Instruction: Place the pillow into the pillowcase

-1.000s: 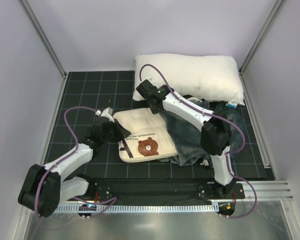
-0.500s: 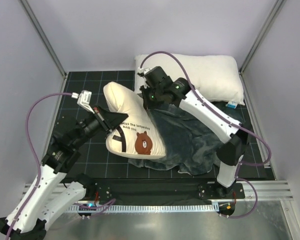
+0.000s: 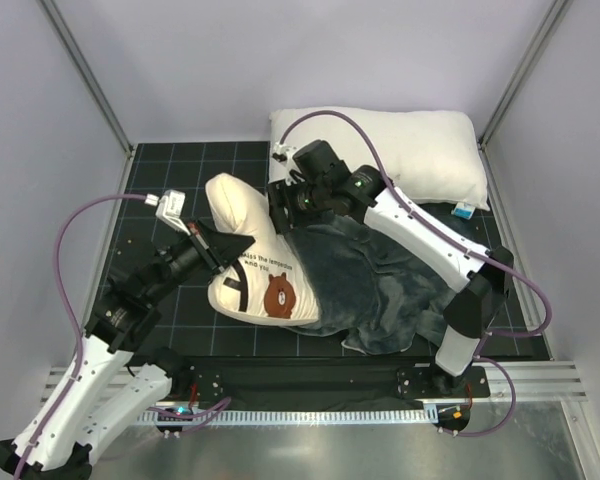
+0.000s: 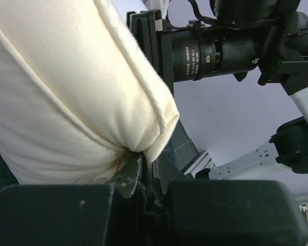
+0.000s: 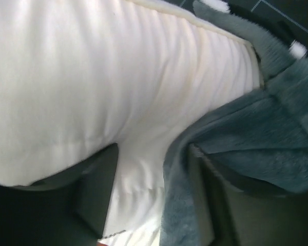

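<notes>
The cream pillow (image 3: 252,240) with the bear face (image 3: 280,295) is held up off the mat, its far end raised and its bear end hanging low. My left gripper (image 3: 223,243) is shut on its left edge; in the left wrist view the jaws (image 4: 149,174) pinch a fold of the pillow (image 4: 66,92). My right gripper (image 3: 278,205) is at the pillow's right edge. In the right wrist view its fingers (image 5: 154,200) stand apart with pillow (image 5: 92,77) and the dark grey pillowcase edge (image 5: 256,133) pressed between them. The pillowcase (image 3: 380,275) lies grey side up, partly under the pillow.
A larger plain white pillow (image 3: 410,150) lies at the back right. A small blue and white object (image 3: 463,210) sits by its right end. The black grid mat (image 3: 160,180) is walled on the left, back and right. A metal rail (image 3: 310,385) runs along the front.
One second ago the pillow lay flat on the mat; both grippers have lifted it. Since half a second ago its bear end has shifted slightly down and left.
</notes>
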You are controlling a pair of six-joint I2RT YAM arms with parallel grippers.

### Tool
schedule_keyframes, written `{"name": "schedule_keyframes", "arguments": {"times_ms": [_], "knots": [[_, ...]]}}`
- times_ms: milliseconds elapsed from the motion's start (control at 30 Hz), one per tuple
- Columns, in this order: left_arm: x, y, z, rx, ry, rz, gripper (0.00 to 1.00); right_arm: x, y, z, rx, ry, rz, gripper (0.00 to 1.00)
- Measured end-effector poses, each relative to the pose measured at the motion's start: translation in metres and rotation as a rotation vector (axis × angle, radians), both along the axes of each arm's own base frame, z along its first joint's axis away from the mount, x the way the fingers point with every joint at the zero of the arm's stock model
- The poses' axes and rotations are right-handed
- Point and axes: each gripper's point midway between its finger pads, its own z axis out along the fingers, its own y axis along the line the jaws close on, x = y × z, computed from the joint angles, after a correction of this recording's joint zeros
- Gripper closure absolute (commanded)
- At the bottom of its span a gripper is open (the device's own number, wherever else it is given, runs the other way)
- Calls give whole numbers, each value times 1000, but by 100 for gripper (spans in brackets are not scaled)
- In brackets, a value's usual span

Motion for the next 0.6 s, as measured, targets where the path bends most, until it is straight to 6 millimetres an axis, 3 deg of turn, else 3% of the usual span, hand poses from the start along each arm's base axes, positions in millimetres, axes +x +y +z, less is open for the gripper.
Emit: {"name": "schedule_keyframes", "arguments": {"times_ms": [33,67,167,267,400,600], "knots": [[1,1,-9,8,13,8,100,0,0,-7,-5,10,0,26],[2,3,-18,16,25,20,100,-1,0,-15,-11,18,-2,10],[0,11,-41,40,61,59,100,-5,-4,-38,-18,37,-9,0],[-1,22,-60,78,107,115,100,-23,-13,-45,18,39,7,0],[3,37,-83,139,176,197,100,-73,-22,-22,120,-50,101,0],[1,48,-108,210,263,248,100,-149,-13,14,229,-293,340,0]]}}
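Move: The left hand, high up, still grips an edge of the bear pillow. The gray pillowcase's middle lies some 28 cm to its right, 9 cm ahead and 30 cm below. From the half-open right hand, the near corner of the pillowcase mouth lies about 10 cm back, 7 cm right and 20 cm below. The bear pillow's middle is 2 cm back, 3 cm left and 13 cm below, and the white pillow roughly 26 cm ahead, 21 cm right and 17 cm below. Sinking a few centimetres at first while its fingers finish opening, the right hand comes free of the pillowcase edge. It then sweeps back about 15 cm, rising again, over the bear print towards the near side of the pillowcase mouth, turning mainly counter-clockwise and tipping up. The left hand keeps its pinch on the pillow and lowers it some 11 cm while drifting left, fingers tipping down and turning counter-clockwise. ##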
